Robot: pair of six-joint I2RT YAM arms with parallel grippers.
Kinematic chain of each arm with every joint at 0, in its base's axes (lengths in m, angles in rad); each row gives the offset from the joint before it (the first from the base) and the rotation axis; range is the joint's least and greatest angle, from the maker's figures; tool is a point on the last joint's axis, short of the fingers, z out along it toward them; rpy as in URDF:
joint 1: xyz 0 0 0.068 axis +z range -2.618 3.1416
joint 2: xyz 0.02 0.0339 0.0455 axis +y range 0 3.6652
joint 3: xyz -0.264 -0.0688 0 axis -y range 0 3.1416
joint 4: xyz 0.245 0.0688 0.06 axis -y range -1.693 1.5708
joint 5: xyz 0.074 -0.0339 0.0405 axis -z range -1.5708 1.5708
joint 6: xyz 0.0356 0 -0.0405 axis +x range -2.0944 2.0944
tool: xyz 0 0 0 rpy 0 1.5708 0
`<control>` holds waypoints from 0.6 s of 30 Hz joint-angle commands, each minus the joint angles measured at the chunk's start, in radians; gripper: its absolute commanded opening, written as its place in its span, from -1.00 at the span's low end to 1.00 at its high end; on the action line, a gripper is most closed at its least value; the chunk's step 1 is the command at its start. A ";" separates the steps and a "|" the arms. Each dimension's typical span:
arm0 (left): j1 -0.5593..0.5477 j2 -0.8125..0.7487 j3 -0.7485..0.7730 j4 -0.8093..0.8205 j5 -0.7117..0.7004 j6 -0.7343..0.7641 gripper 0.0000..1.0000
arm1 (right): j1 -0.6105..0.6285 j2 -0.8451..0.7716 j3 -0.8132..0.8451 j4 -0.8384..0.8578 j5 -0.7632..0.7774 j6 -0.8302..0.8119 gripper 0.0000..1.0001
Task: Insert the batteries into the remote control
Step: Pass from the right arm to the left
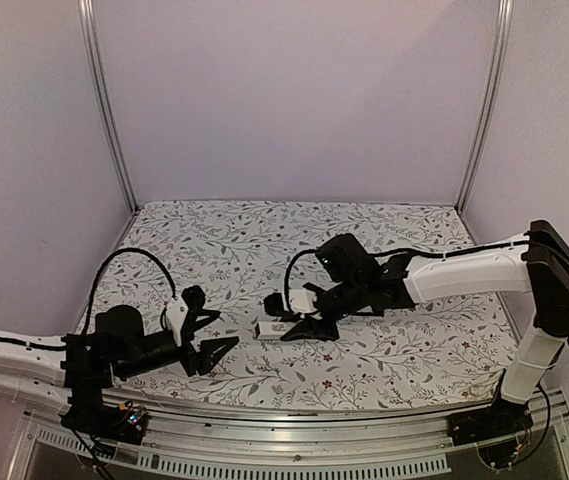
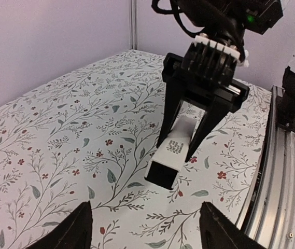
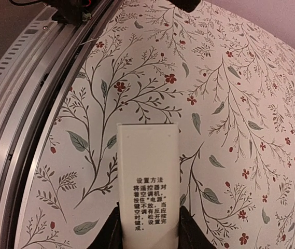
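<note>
The white remote control [image 1: 272, 328] sits low over the floral table near the middle, its printed label [image 3: 147, 199] facing up. My right gripper [image 1: 309, 328] is shut on it, with a black finger [image 3: 111, 232] pressed to each long side. In the left wrist view the remote control [image 2: 172, 155] shows a dark end face pointing toward my left gripper [image 2: 147, 228]. That gripper stands open and empty a short way in front of it. The left gripper [image 1: 214, 328] is left of the remote. The batteries are out of view.
The floral tablecloth [image 1: 264, 240] covers the table. A metal rail [image 1: 294, 455] runs along the near edge, close to the remote in the right wrist view. Purple walls close the back and both sides.
</note>
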 commanded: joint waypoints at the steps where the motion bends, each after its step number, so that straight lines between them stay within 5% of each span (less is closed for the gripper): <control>1: -0.032 0.002 -0.031 0.148 0.050 0.159 0.42 | -0.007 -0.104 -0.043 0.123 -0.067 0.047 -0.45; 18: -0.036 0.248 0.086 0.390 0.183 0.278 0.45 | -0.007 -0.236 -0.110 0.189 -0.187 0.035 -0.45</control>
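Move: The remote control, already in the right hand's fingers, lies about 12 cm to the right of the open left hand, roughly 3 cm ahead and 8 cm below it. Its middle is some 4 cm left of the right hand, level with it fore and aft, and 3 cm lower. The left gripper, where it is being taken, is about 16 cm left of the right hand, 3 cm back and 5 cm higher. Right arm lifts the remote some 8 cm as the open left hand reaches 5 cm right towards it. ##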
